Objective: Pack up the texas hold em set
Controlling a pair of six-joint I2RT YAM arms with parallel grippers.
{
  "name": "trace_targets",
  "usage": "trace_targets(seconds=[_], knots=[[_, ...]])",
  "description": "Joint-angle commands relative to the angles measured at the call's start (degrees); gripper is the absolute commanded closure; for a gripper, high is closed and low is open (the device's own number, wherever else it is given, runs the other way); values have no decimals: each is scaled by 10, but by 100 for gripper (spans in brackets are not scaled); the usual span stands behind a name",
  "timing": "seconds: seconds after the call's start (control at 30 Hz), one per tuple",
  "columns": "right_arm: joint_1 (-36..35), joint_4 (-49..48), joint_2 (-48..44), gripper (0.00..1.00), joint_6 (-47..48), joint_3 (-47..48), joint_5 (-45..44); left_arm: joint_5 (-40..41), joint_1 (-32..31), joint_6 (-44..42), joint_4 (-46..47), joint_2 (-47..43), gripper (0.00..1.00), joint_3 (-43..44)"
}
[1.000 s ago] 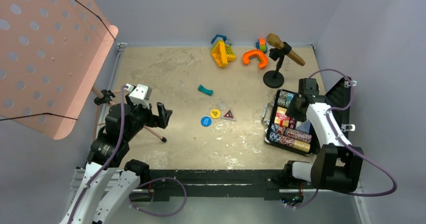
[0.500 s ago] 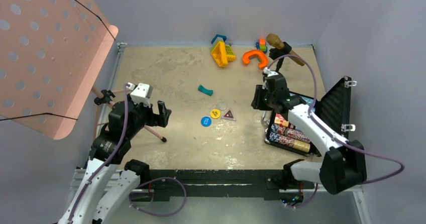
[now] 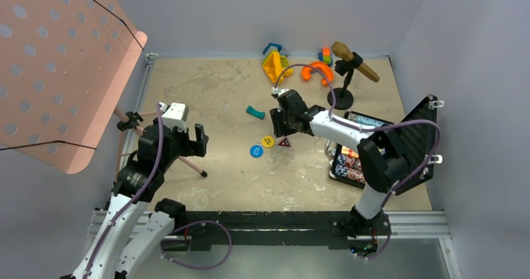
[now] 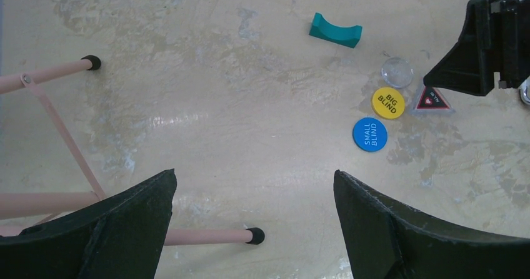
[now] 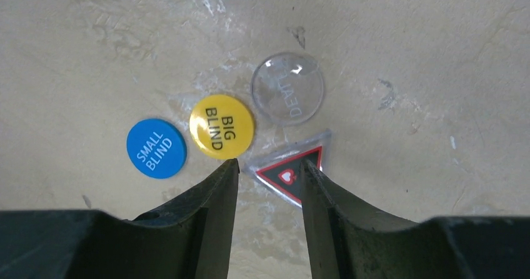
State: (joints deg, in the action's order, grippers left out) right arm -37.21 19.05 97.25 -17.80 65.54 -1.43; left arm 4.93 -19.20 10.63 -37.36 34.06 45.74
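The set's black case lies open at the right, chip rows in its tray. A blue "SMALL BLIND" token, a yellow "BIG BLIND" token, a clear dealer disc and a triangular token lie together on the table's middle. My right gripper hovers low over them, open. Its left finger ends at the yellow token's rim. Its right finger overlaps the triangle's corner. My left gripper stands wide open and empty, well left of the tokens. No dice show.
A teal curved piece lies just behind the tokens. Yellow and orange toys sit at the back. A microphone stand rises near the case. The pink music stand has a leg under my left gripper.
My right arm has swung from over the open case leftward to the tokens at the table's middle. The left arm has barely moved.
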Motion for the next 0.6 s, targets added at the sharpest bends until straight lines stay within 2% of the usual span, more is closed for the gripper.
trace_targets(seconds=[0.0,0.27,0.3,0.33,0.37,0.57], knots=[[-10,23,44,54,13,69,-49,11,0,-15,7,-3,1,11],[-26,82,136,45,6,169,-83,6,0,-15,8,-13,1,10],[-27,84,143,38,3,176,-84,4,-1,-15,8,-14,1,10],[-28,87,150,24,2,183,-84,3,0,-15,9,-14,1,10],[-29,93,157,22,0,193,-84,2,0,-15,9,-15,1,11],[-34,104,182,22,-8,217,-95,0,0,-16,9,-20,1,9]])
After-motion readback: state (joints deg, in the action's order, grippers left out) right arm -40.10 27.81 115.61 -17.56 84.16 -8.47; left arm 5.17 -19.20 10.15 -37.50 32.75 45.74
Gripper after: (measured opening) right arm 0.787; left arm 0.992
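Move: The clear dealer button lies about 6 cm ahead of the right gripper, 4 cm to its left and some 8 cm below. Around it on the table, counted from that gripper: the all-in triangle 2 cm ahead and 1 cm left, the yellow big blind button 2 cm ahead and 7 cm left, the teal block 13 cm ahead and 11 cm left. From the left gripper the dealer button is about 16 cm ahead, 29 cm right and 23 cm lower. Bring the half-open right gripper down about 4 cm while reaching forward and left by nearly as much, past the all-in triangle towards the dealer button. Spread the fingers to roughly four-fifths open on the way, mostly late, and tip them some 10 degrees steeper; stop short of gripping. ##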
